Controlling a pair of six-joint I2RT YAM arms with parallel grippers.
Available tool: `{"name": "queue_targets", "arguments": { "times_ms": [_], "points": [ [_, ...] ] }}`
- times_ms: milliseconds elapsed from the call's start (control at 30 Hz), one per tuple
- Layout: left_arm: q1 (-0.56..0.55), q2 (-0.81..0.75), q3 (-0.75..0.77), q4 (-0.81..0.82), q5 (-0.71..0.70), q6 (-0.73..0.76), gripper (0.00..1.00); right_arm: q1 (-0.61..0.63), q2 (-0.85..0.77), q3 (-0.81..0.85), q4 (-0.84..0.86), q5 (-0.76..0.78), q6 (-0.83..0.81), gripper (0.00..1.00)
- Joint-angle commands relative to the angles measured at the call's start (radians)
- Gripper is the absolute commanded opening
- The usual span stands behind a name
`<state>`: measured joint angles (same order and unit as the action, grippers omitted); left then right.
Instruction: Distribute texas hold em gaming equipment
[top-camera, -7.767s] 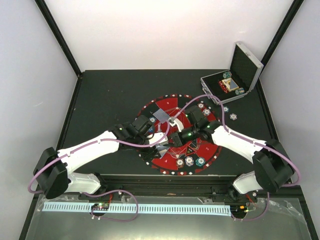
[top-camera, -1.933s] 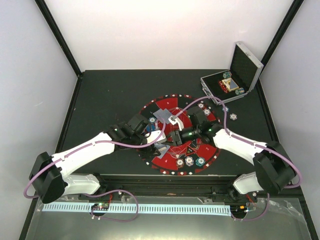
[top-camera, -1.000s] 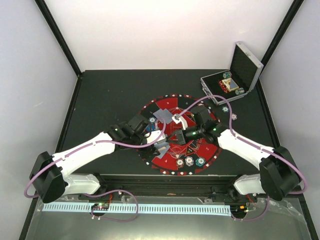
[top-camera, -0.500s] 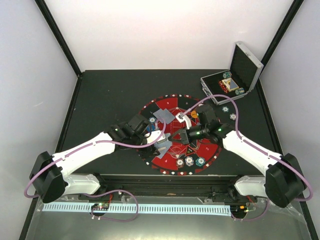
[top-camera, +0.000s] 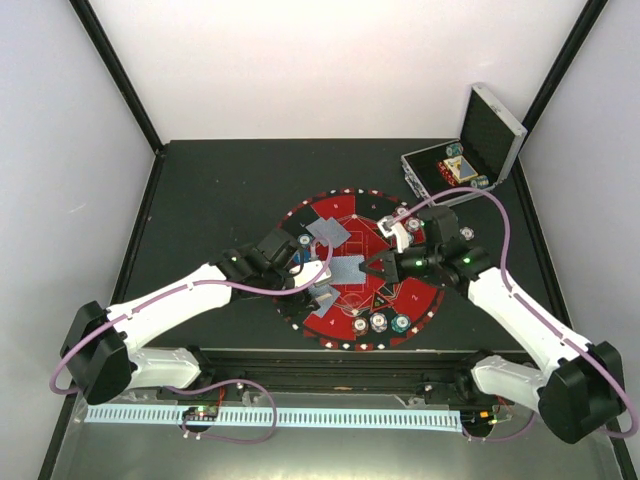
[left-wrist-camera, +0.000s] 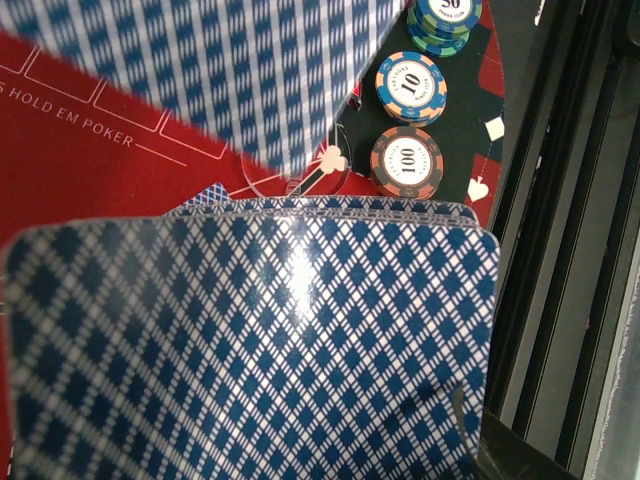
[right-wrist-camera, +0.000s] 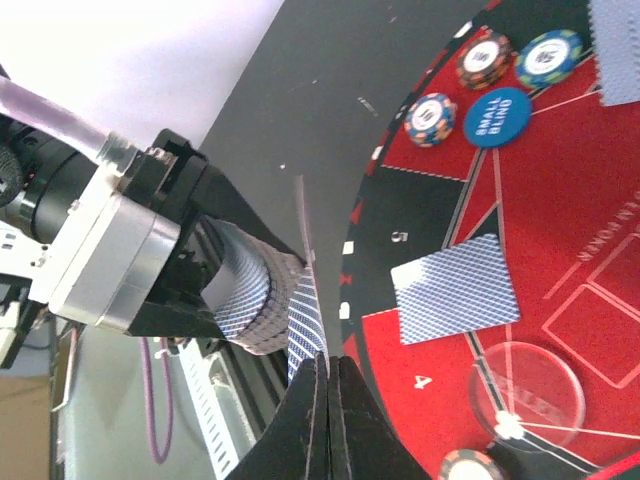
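My left gripper (top-camera: 316, 280) is shut on a deck of playing cards (left-wrist-camera: 250, 350), which fills the lower part of the left wrist view and hides the fingers. Just to its right, my right gripper (right-wrist-camera: 326, 368) is shut on the edge of a single card (right-wrist-camera: 305, 315), held edge-on next to the deck (right-wrist-camera: 245, 300). From above that card (top-camera: 345, 268) shows between the two grippers, over the round red-and-black mat (top-camera: 415, 295). Another card (top-camera: 328, 232) lies face down on the mat. Three chip stacks (top-camera: 380, 322) sit at the mat's near edge.
The silver case (top-camera: 465, 155) stands open at the back right with chips inside. Loose chips (top-camera: 465, 233) lie beside the mat. A blue small-blind disc (right-wrist-camera: 497, 117) with chips (right-wrist-camera: 485, 60) sits at the mat's rim. A clear disc (right-wrist-camera: 520, 385) rests between the mat's centre and its near edge.
My right gripper has shut on one card and pulled it rightward off the deck, the right arm swinging out to the right. The left gripper with the deck has stayed put.
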<state>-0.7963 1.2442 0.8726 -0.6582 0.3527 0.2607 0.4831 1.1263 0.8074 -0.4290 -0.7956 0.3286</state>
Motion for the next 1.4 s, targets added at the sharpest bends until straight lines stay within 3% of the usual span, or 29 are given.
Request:
{"name": "queue_targets", "arguments": {
  "times_ms": [0,200,467,933,1367],
  "points": [
    [-0.006,0.001,0.037,-0.007,-0.009,0.002,0.39,-0.052,-0.036,0.0,-0.067,0.06,-0.035,0.01],
    [-0.007,0.0,0.038,-0.008,-0.013,0.0,0.39,-0.205,-0.018,-0.044,-0.084,0.206,-0.004,0.01],
    [-0.006,-0.009,0.036,-0.007,-0.013,0.0,0.39,-0.374,0.153,-0.089,0.019,0.139,0.035,0.01],
    [-0.006,-0.011,0.034,-0.005,-0.015,0.0,0.4,-0.449,0.415,-0.012,0.003,0.097,-0.026,0.01],
    [-0.007,-0.006,0.032,-0.005,-0.016,0.001,0.4,-0.468,0.461,-0.011,-0.051,0.327,-0.064,0.01]
  ]
}}
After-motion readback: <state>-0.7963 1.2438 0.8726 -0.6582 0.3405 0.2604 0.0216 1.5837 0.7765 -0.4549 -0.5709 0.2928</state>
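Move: The card lying at the mat's right-hand seat, where the right hand's pinched card is headed, is roughly 13 cm ahead of that hand, 12 cm to its right and 20 cm below. The blue-green chip stands about 5 cm beyond the lying card, level with it sideways; the orange button is some 21 cm ahead of the hand and 7 cm to its right. From the deck-holding left hand, the lying card is roughly 17 cm ahead, 25 cm right and 13 cm lower. The card still pinched by one end in the right fingers is carried away from the deck, first rightward and forward, then mostly down beside the lying card: about 15 cm right, 17 cm down and 9 cm forward in all. Meanwhile the wrist swings some 30 degrees clockwise and tips the fingers more steeply down; they stay shut. The left hand keeps holding the deck in place. ##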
